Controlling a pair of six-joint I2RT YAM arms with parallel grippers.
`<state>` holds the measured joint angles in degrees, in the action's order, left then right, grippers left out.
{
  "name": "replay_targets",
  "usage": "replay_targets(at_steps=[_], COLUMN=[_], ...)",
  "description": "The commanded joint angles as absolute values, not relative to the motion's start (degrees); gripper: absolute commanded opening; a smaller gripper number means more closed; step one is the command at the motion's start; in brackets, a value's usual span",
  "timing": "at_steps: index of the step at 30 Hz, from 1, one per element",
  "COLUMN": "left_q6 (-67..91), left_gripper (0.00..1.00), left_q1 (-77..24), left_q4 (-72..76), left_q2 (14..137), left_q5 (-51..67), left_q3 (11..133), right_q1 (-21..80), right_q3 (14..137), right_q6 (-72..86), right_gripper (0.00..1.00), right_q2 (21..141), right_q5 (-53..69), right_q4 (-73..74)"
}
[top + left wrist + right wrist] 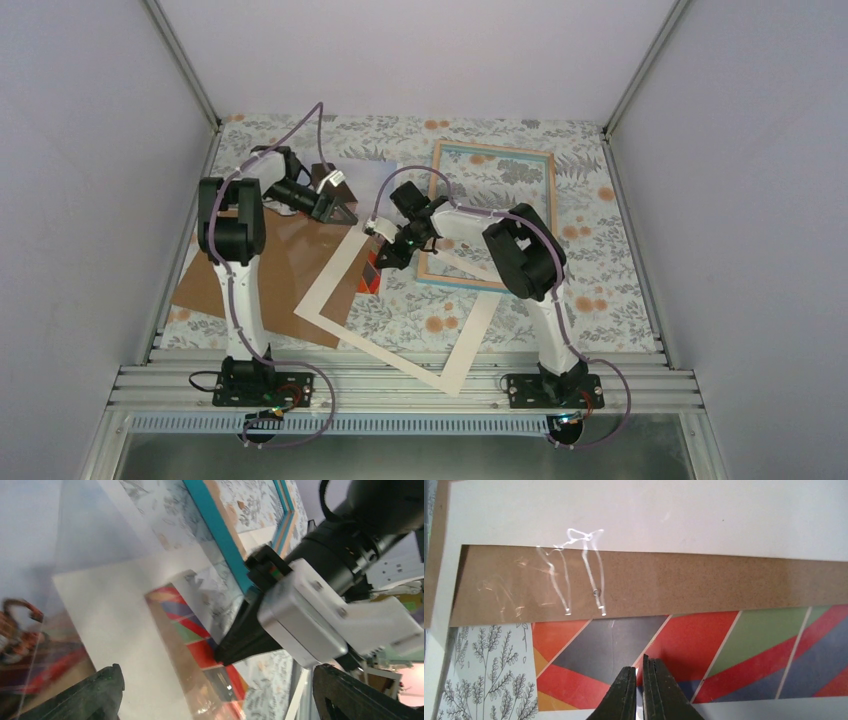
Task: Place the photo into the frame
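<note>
The photo [370, 277], with red, grey and green balloon panels, lies flat and partly under the cream mat [330, 280]. A brown strip covers part of it. My right gripper [385, 262] is shut with its tips resting on the photo [704, 650]; in the right wrist view the right gripper [640, 670] sits on a red panel. The left wrist view shows that black tip [220, 656] touching the photo [192, 630]. My left gripper [340, 205] hovers open to the left and behind; its fingers [95, 690] stand wide apart, holding nothing. The frame [495, 147], turquoise-rimmed, lies at the back right.
The brown backing board [260, 270] lies at the left under the mat's edge, and its strip [674, 580] carries glare as from a clear sheet. The mat [649, 510] reaches out over the table's near rail. The frame's rim [215, 525] runs just to the right of the right gripper.
</note>
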<state>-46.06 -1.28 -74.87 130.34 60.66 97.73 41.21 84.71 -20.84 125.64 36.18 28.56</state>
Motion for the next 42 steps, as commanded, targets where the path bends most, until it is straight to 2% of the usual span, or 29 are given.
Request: replay_targets(at_steps=[1, 6, 8, 12, 15, 17, 19, 21, 25, 29, 33, 35, 36, 37, 42], left_q6=[-47.4, -47.8, -47.9, -47.9, -47.9, -47.5, -47.1, -46.8, -45.6, -44.0, -40.6, -33.1, -28.0, -23.7, 0.4], left_gripper=[0.94, 0.94, 0.87, 0.56, 0.29, 0.14, 0.03, 0.02, 0.02, 0.02, 0.02, 0.02, 0.02, 0.02, 0.02], left_q1=[0.1, 3.9, 4.6, 4.7, 4.7, 4.7, 4.7, 5.1, 7.6, 10.8, 11.4, 11.4, 11.4, 11.4, 10.3], left_q4=[-77.8, -77.7, -77.8, -77.7, -77.7, -77.7, -77.7, -77.7, -77.1, -77.1, -74.8, -68.0, -63.6, -59.1, -31.7], left_q2=[126.7, 124.2, 123.6, 123.5, 123.4, 123.3, 122.6, 121.2, 117.3, 112.2, 106.1, 102.6, 100.6, 99.1, 92.5], left_q5=[62.5, 60.3, 60.5, 61.4, 60.9, 59.9, 58.4, 56.8, 54.0, 54.9, 60.9, 63.9, 64.9, 65.9, 69.4], left_q3=[93.1, 89.5, 89.2, 90.2, 92.0, 93.0, 93.8, 94.7, 97.1, 101.2, 103.7, 103.3, 102.9, 102.5, 98.6], right_q1=[41.6, 41.7, 41.6, 41.6, 41.6, 41.6, 41.3, 40.6, 37.1, 32.1, 26.2, 22.7, 20.9, 19.5, 16.5], right_q3=[82.3, 81.8, 81.6, 82.0, 82.8, 83.2, 84.0, 84.8, 83.8, 80.6, 77.4, 76.1, 75.4, 74.8, 73.2], right_q6=[-19.6, -19.4, -19.3, -19.9, -20.0, -20.0, -20.1, -19.9, -16.5, -11.2, -4.5, 1.6, 4.9, 8.4, 23.5], right_gripper=[0.08, 0.07, 0.07, 0.08, 0.13, 0.20, 0.35, 0.49, 0.68, 0.79, 0.86, 0.90, 0.97, 1.00, 1.00], right_q2=[132.7, 132.4, 132.2, 131.8, 129.3, 126.3, 122.8, 118.9, 111.2, 105.0, 101.7, 101.4, 101.4, 101.3, 101.0], right_q5=[21.6, 21.0, 21.2, 23.8, 27.1, 29.5, 33.4, 36.7, 42.4, 46.3, 50.6, 54.6, 57.3, 59.7, 65.3], right_q4=[31.3, 30.9, 30.7, 31.2, 31.4, 30.8, 30.7, 30.4, 27.4, 23.3, 19.8, 17.0, 15.2, 13.1, 0.4])
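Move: A raised edge of the clear sheet stands beside the left hand's open fingers, about 4 cm to their left and 2 cm back, level with them. The photo's middle is 7 cm below the left hand, 2 cm back and 1 cm left; the mat's far corner is 6 cm right, 1 cm back and equally low. From the right hand, that sheet edge lies some 9 cm ahead, 15 cm left and 6 cm up, and the frame's middle 10 cm ahead, 24 cm right, 1 cm below. The left fingers close on the clear sheet's edge after drawing back about 2 cm and left 4 cm, then carry it up some 25 cm, drifting left and forward as the wrist tips up. The nearly shut right fingers, at first still pressing near the photo's right edge, lift off, open wide and swing up 19 cm, right and forward to above the frame's left bar. ##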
